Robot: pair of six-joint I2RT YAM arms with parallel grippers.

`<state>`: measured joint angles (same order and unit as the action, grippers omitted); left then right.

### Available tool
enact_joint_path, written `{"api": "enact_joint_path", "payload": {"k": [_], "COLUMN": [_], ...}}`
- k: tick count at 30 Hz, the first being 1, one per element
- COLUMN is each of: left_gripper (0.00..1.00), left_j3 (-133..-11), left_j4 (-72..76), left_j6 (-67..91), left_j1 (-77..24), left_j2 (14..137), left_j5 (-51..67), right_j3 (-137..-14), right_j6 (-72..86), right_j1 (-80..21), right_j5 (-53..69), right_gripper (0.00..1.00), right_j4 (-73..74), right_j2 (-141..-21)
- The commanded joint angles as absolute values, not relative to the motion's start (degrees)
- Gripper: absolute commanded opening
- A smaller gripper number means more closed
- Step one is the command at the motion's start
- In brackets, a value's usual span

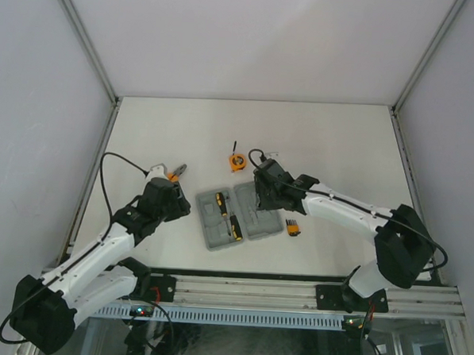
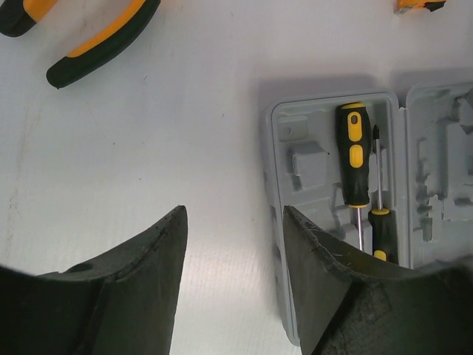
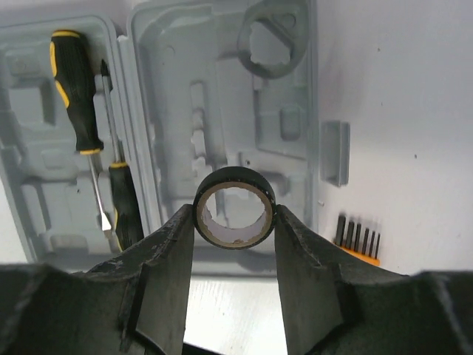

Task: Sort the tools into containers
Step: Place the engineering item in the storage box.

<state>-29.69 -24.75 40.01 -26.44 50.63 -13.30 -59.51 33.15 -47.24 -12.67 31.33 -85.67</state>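
Note:
The grey case (image 1: 259,218) lies open in front of the arms. Two black-and-yellow screwdrivers (image 1: 220,202) (image 1: 233,223) rest in its left half (image 2: 310,163). My right gripper (image 3: 234,211) hovers over the right half (image 3: 222,74), shut on a small dark ring (image 3: 235,176) pinched between its fingertips. My left gripper (image 2: 233,214) stands open over bare table just left of the case, nothing between its fingers. Orange-handled pliers (image 2: 96,37) lie beyond it. The round orange tape measure (image 1: 236,161) sits behind the case, and the bit set (image 3: 358,238) to its right.
White walls and metal frame posts close in the white table on three sides. The arms' mounting rail (image 1: 294,296) runs along the near edge. The case's small grey latch (image 3: 335,151) sticks out on its right side.

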Motion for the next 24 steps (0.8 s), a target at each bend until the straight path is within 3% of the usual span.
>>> {"api": "enact_joint_path", "payload": {"k": [1,24], "left_gripper": [0.59,0.58], "left_j3": [-28.0,-27.5], "left_j4": [-23.0,-23.0], "left_j6": [40.9,40.5], "left_j1": [-26.1,-26.1], "left_j2": [48.3,49.1], "left_j5": [-13.8,-12.3], "right_j3": [-64.4,-81.7], "right_j6": [29.5,23.0], "right_j1": [-45.6,-39.2], "right_j5": [-12.2,-10.6], "right_gripper": [0.37,0.36], "right_j4": [27.9,33.2], "right_j2": [-89.6,-109.2]}}
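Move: The right hand holds the black tape roll over the near part of the storage box's right half. The spot it goes to, the grey ring at that half's far end, lies about 10 cm ahead, 1 cm left and some 5 cm lower. From the hand, the big screwdriver is roughly 4 cm ahead and 10 cm left, the tape measure 19 cm ahead and 8 cm left, the orange bit holder 1 cm back and 8 cm right. From the left hand, that ring is 12 cm ahead and 19 cm right. Keep the tape roll pinched in the right gripper and carry it forward about 9 cm along the open right half of the storage box, towards the grey ring at the far end. Sink about 4 cm on the way, easing the forward travel at the end while still going down, and leave the fingers shut on the roll. ##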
